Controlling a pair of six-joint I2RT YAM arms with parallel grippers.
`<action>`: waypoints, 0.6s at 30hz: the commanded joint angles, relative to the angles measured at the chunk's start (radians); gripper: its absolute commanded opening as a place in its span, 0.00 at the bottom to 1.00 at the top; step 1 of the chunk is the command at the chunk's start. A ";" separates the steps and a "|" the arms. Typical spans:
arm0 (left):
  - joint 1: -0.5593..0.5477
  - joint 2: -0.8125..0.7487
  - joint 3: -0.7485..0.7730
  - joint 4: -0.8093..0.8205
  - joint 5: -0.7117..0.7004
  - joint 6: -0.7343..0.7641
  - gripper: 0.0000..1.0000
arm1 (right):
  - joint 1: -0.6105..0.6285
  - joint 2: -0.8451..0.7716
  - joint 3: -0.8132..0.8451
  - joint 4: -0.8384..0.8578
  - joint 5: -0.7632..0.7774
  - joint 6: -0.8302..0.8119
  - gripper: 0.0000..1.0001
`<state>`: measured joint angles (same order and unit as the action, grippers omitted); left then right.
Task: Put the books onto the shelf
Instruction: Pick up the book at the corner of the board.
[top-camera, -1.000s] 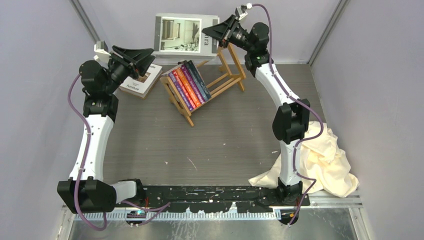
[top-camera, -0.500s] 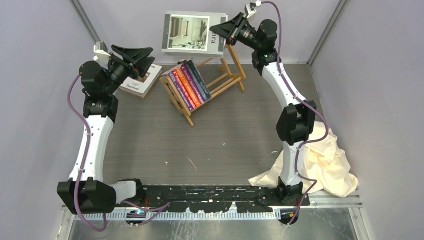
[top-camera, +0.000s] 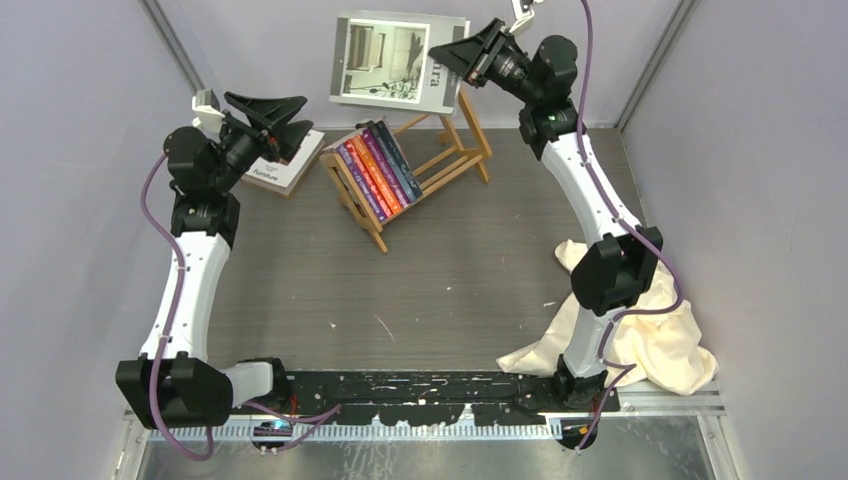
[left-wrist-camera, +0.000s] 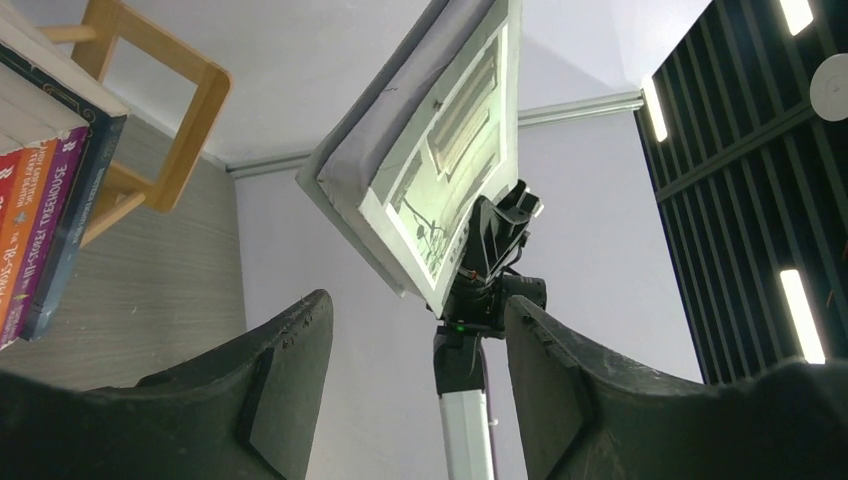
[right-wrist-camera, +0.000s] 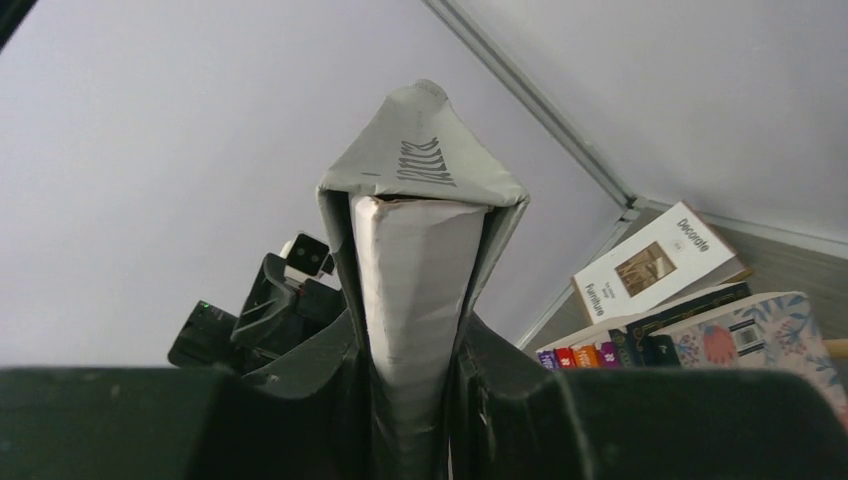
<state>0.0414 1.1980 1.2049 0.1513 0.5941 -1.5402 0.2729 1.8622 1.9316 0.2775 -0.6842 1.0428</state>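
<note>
My right gripper (top-camera: 443, 54) is shut on a large grey book (top-camera: 395, 72) and holds it in the air above the back of the shelf (top-camera: 455, 160). The right wrist view shows that grey book (right-wrist-camera: 415, 250) edge-on, clamped between the jaws of the right gripper (right-wrist-camera: 410, 395). Several paperback books (top-camera: 378, 168) lean in a row at the left end of the slatted wooden rack. A white book (top-camera: 287, 166) lies flat on the table, left of the rack. High above it hovers my left gripper (top-camera: 292, 116), open and empty. The left gripper (left-wrist-camera: 418, 330) looks up at the raised grey book (left-wrist-camera: 440, 150).
A cream cloth (top-camera: 655, 330) is heaped at the right, by the right arm's base. Grey walls close in the table on the left, right and back. The right half of the rack holds no books.
The right arm has lifted the grey book higher and a little to the right. The left gripper's jaws have spread wider, and it has stayed in place over the white book.
</note>
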 joint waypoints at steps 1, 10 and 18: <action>0.001 -0.018 0.000 0.091 -0.005 -0.012 0.64 | 0.005 -0.095 0.028 -0.094 0.071 -0.184 0.33; 0.000 -0.011 -0.011 0.098 -0.013 -0.016 0.64 | 0.006 -0.105 0.182 -0.553 0.218 -0.567 0.34; 0.000 0.003 -0.018 0.112 -0.014 -0.017 0.64 | 0.006 -0.122 0.165 -0.620 0.313 -0.670 0.34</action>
<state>0.0414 1.1995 1.1870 0.1856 0.5835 -1.5600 0.2741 1.8122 2.0647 -0.3202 -0.4484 0.4736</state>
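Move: The grey picture book is already off the table, gripped by its right end in the right hand. The free space in the rack, just right of the shelved books, lies about 13 cm ahead of that hand, neither left nor right, and 36 cm below. The row of shelved books is some 7 cm ahead and 14 cm left, the rack's right end frame 21 cm ahead and 8 cm right. From the empty left hand, the space is about 23 cm ahead, 21 cm right, 34 cm down. The grey book is carried in the right hand's unchanged grip, down about 5 cm and right about 4 cm, with a little forward, towards the rack's free space. Meanwhile the wrist tips the book's left, outer end down by some 25 degrees and swings it clockwise by roughly 15. ##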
